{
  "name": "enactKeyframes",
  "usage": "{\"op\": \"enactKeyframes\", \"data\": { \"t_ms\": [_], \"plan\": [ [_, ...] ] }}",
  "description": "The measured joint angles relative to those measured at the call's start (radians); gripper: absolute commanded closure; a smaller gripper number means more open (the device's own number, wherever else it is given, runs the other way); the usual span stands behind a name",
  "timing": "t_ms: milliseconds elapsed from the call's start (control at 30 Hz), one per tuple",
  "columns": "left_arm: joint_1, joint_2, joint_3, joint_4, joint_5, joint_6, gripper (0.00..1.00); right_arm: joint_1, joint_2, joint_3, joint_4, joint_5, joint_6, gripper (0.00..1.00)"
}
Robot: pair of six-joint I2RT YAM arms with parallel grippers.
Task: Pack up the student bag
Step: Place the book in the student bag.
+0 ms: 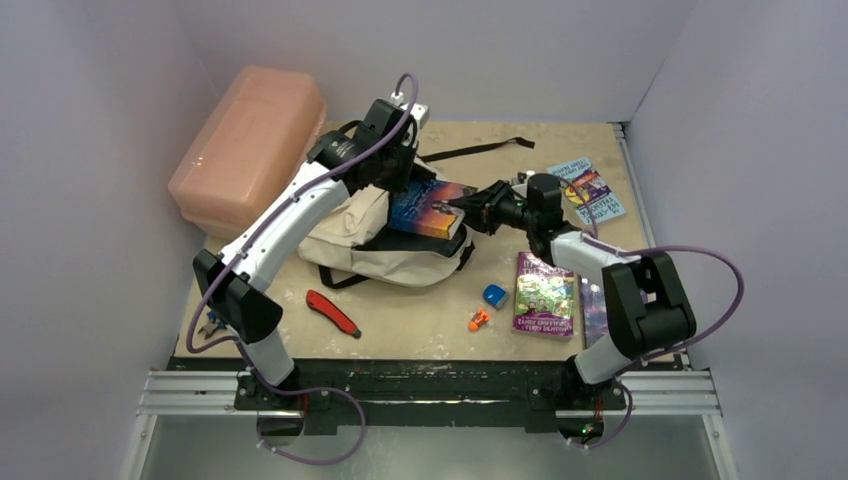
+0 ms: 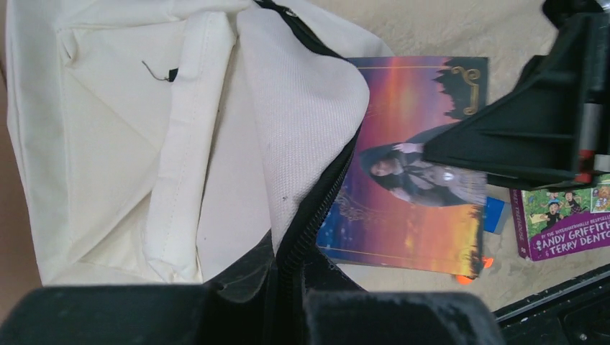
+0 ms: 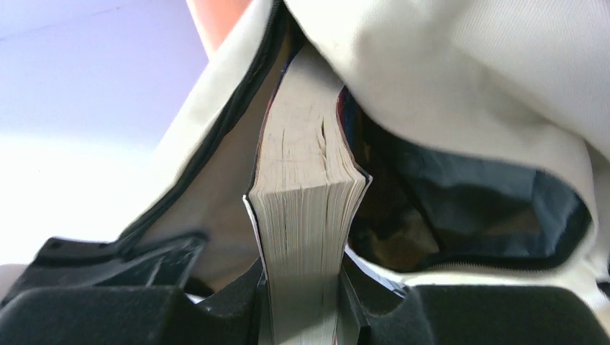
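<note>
The cream student bag [image 1: 365, 245] lies left of the table's middle, its zipped mouth facing right. My left gripper [image 1: 405, 172] is shut on the black zipper edge [image 2: 316, 208] and holds the cream flap [image 2: 302, 108] up. A thick book with a sunset cover [image 1: 430, 208] lies partly in the bag's mouth. My right gripper [image 1: 468, 212] is shut on the book's near end; its page block [image 3: 306, 215] stands between the fingers [image 3: 306, 305]. In the right wrist view the bag's dark inside [image 3: 467, 208] shows beside the book.
A pink plastic box [image 1: 250, 145] stands at the back left. On the table lie a red utility knife [image 1: 332, 312], a small blue item [image 1: 494, 295], an orange item [image 1: 478, 320], a purple-green book [image 1: 546, 292] and a blue book [image 1: 588, 188]. A black strap [image 1: 480, 150] trails behind the bag.
</note>
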Motion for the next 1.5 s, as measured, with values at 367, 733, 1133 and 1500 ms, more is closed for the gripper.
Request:
{"op": "enactKeyframes", "data": {
  "t_ms": [367,733,1133,1500],
  "plan": [
    [-0.035,0.001,0.117,-0.037,0.029,0.063,1.00,0.116,0.128,0.047,0.063,0.151,0.000,1.00],
    [-0.069,0.026,0.121,-0.021,0.124,0.102,1.00,0.180,0.344,0.063,0.332,0.190,-0.032,1.00],
    [-0.074,0.028,0.100,0.031,0.176,0.209,1.00,0.216,0.511,0.157,0.542,0.208,-0.079,1.00],
    [-0.085,0.131,0.188,0.053,0.110,0.343,1.00,0.210,0.564,0.182,0.588,0.220,-0.128,1.00]
  ]
}}
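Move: The right hand holds the right end of the book, whose middle is about 6 cm to its left. The student bag's open mouth is about 8 cm to this hand's left, 2 cm ahead and 9 cm below; a small blue box lies 12 cm back, 9 cm right and 17 cm below. From the left hand, gripping the bag's zipped rim, the mouth is about 5 cm right, 2 cm ahead and 15 cm below. The right hand keeps its pinch on the book and drives it into the bag's mouth, going left about 10 cm while sinking some 8 cm and working forward 5 or 6, its wrist tipping back by nearly 20 degrees. Still clamped on the zipped rim, the left hand first lifts it about 4 cm, then carries it over to the right towards the incoming hand, turning clockwise, and edges forward at the very end. ##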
